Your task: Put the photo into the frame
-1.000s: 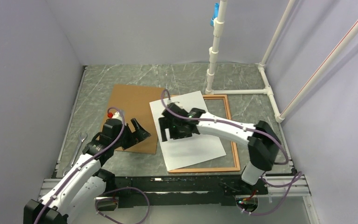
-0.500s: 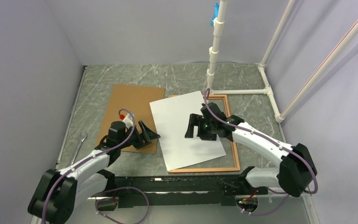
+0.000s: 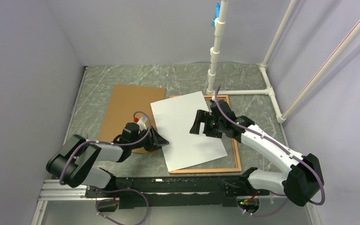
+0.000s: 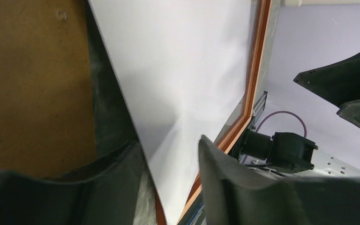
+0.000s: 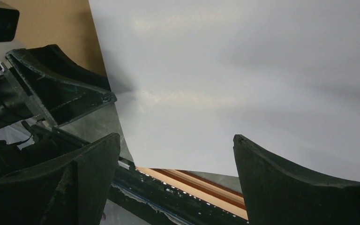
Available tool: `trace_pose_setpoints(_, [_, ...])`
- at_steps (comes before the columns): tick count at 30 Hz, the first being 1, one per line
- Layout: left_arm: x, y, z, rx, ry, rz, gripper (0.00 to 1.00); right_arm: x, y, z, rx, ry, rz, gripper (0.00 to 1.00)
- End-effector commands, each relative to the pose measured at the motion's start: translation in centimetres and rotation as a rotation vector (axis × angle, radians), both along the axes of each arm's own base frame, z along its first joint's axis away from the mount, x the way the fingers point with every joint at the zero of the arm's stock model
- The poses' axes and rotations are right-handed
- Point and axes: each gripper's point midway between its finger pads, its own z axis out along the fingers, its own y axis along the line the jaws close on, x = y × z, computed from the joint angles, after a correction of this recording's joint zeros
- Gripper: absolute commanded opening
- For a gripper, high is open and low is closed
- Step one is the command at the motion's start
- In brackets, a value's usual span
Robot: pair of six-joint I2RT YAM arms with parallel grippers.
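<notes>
The photo (image 3: 187, 129) lies white side up, skewed across the orange-brown frame (image 3: 236, 150), with its left part hanging over the frame's edge. My left gripper (image 3: 164, 139) sits low at the photo's near left edge. In the left wrist view its jaws (image 4: 168, 140) stand apart astride that edge of the photo (image 4: 183, 70), with the frame (image 4: 253, 70) beyond. My right gripper (image 3: 198, 125) hovers open over the photo's right half. In the right wrist view the right gripper (image 5: 176, 137) is wide open above the photo (image 5: 239, 70), with nothing between its fingers.
A brown backing board (image 3: 129, 108) lies left of the photo, partly under my left arm. White pipes (image 3: 214, 56) stand at the back and run along the right side. A black rail (image 3: 178, 185) borders the table's near edge.
My left arm has dropped low and reached right to the photo's left edge, its jaws narrowing. My right gripper has moved right across the photo. The photo has not visibly moved.
</notes>
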Motion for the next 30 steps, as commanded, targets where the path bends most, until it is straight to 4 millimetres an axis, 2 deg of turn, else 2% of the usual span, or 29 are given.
trace_pose_setpoints(1, [1.7,-1.7,3.2,-0.126,-0.109,-0.004,0.42,-0.1,-0.2,1.0,0.024,-0.030,0.011,0.93])
trace_pose_setpoints(6, [1.8,-1.6,3.6,-0.124,-0.123,0.002,0.10,0.0,-0.5,1.5,0.014,-0.041,0.006,0.93])
trace_pose_setpoints(9, [1.9,-1.4,3.8,-0.082,-0.127,0.001,0.00,0.2,-0.8,2.0,0.005,-0.055,0.000,0.93])
trace_pose_setpoints(19, [1.2,-1.5,6.1,-0.015,-0.112,-0.078,0.00,0.5,-1.4,3.9,-0.004,-0.094,-0.009,0.93])
trace_pose_setpoints(24, [0.4,-2.9,8.4,-0.074,-0.114,-0.180,0.00,0.5,-2.3,4.2,-0.039,-0.097,-0.026,0.92])
trace_pose_setpoints(27, [-0.2,-3.8,8.5,-0.046,-0.107,-0.236,0.00,0.5,-2.7,4.3,-0.048,-0.103,-0.033,0.93])
trace_pose_setpoints(30, [-0.2,-4.2,7.8,0.002,-0.088,-0.247,0.00,0.6,-2.8,4.6,-0.050,-0.108,-0.035,0.92])
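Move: The photo's left edge, face-down sheet, runs between the left hand's spread fingers, about 1 cm to the right of the hand point and 1 cm below. The photo's middle lies some 6 cm ahead and 10 cm right, the frame's middle about 4 cm ahead and 15 cm right, and the brown board about 12 cm ahead and 13 cm left. From the right hand, that edge is roughly 16 cm left, 1 cm back and 9 cm below. Left fingers pinch the photo's left edge, lift about 7 cm, then draw right; open right hand eases up-right. ##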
